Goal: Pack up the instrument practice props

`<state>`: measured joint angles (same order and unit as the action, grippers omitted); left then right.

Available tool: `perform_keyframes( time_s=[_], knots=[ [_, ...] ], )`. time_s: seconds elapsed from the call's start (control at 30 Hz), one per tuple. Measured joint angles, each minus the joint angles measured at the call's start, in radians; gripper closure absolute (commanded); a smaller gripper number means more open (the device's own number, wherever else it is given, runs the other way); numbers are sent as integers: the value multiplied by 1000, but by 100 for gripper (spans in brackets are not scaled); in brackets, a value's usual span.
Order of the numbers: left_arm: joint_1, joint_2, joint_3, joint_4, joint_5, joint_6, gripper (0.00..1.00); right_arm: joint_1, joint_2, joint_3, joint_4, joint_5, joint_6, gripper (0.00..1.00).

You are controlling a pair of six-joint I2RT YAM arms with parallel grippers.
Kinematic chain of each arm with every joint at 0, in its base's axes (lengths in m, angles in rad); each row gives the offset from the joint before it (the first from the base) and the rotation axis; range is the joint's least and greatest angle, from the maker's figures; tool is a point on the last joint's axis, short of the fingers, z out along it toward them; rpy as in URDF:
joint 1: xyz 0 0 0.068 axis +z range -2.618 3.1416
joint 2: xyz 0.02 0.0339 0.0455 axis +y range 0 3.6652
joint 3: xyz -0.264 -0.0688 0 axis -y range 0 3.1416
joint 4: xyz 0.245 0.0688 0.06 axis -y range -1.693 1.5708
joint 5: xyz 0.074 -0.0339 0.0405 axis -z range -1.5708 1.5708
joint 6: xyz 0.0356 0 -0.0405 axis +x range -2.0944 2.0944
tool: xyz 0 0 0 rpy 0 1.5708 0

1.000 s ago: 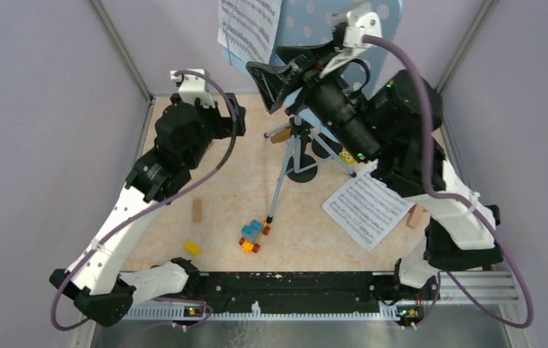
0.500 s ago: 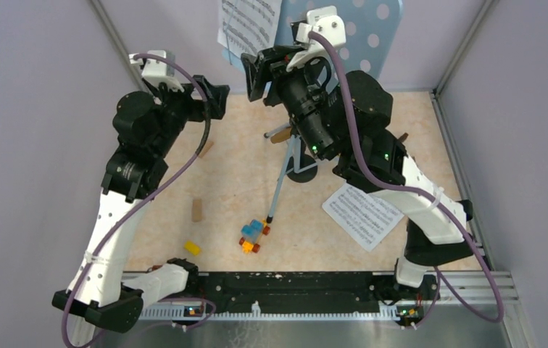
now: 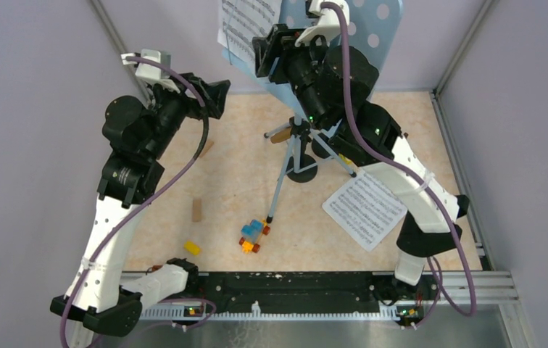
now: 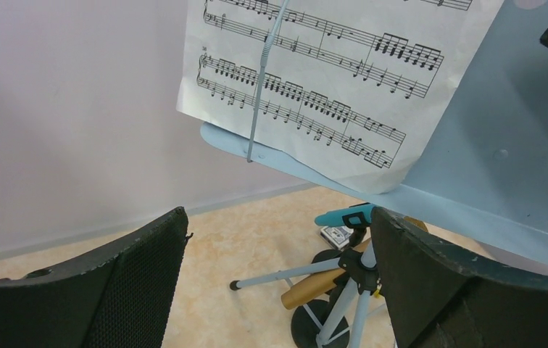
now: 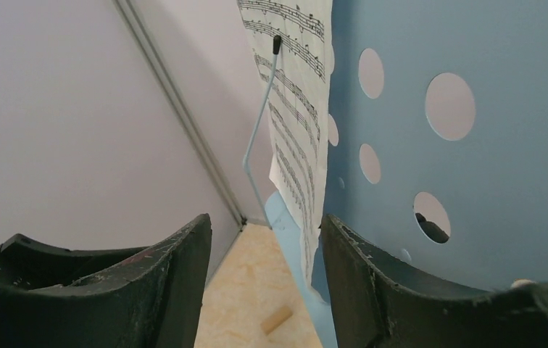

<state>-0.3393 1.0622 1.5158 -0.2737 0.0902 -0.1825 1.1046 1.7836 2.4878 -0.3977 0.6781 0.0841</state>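
Note:
The pale-blue perforated music rack (image 3: pixel 372 29) stands at the back on tripod legs (image 3: pixel 285 177). One white sheet-music page (image 3: pixel 246 25) leans on it, behind a thin wire holder (image 4: pixel 264 80). Another page (image 3: pixel 365 206) lies flat on the table. My right gripper (image 5: pixel 265 221) is open at the rack's left side. The standing page's (image 5: pixel 300 145) lower edge hangs in the gap, close to the right finger. My left gripper (image 4: pixel 278 217) is wide open and empty, left of the rack and below the page (image 4: pixel 314 80). Under the rack are a blue microphone (image 4: pixel 343 216), a gold microphone (image 4: pixel 314 288) and a black round base (image 4: pixel 314 326).
A small colourful toy-block car (image 3: pixel 253 235), a yellow block (image 3: pixel 192 248) and a wooden block (image 3: pixel 197 210) lie on the near table. Another wooden block (image 3: pixel 416 216) sits by the flat page. Purple walls and metal corner posts close in behind the rack.
The right arm moved back and down, bringing its gripper to the page on the rack. The left arm rose and turned its open gripper toward the rack.

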Motion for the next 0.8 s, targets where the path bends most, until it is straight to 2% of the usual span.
perform_keyframes(
  time_s=[0.3, 0.6, 0.8],
  knots=[
    [0, 4, 0, 29, -2, 22, 1, -45, 47, -1, 27, -16, 143, 46],
    [0, 13, 0, 48, -5, 33, 1, -66, 109, -1, 106, 21, 164, 46],
    [0, 27, 0, 58, -5, 46, 1, -104, 116, -10, 125, -103, 200, 46]
  ],
)
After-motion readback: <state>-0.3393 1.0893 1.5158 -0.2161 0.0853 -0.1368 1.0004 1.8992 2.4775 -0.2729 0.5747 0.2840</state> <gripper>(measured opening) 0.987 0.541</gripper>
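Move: The left music sheet still on the stand is the right hand's aim: its middle lies about 12 cm ahead, 3 cm left and 7 cm above. The thin wire clip across the sheet stands some 11 cm ahead, 5 cm left and 4 cm up; the bare blue stand panel is about 8 cm ahead, 12 cm right and 5 cm up. From the left hand, the sheet is roughly 15 cm ahead, 8 cm right and 13 cm higher. Towards the left music sheet and its wire clip the right hand reaches forward about 5 cm, drifting some 3.5 cm left and sinking slightly, its partly open fingers aimed at the clip. The wrist rolls about 10 degrees, its left side rising. The fingers keep their gap; no touch on sheet or wire can be made out. ##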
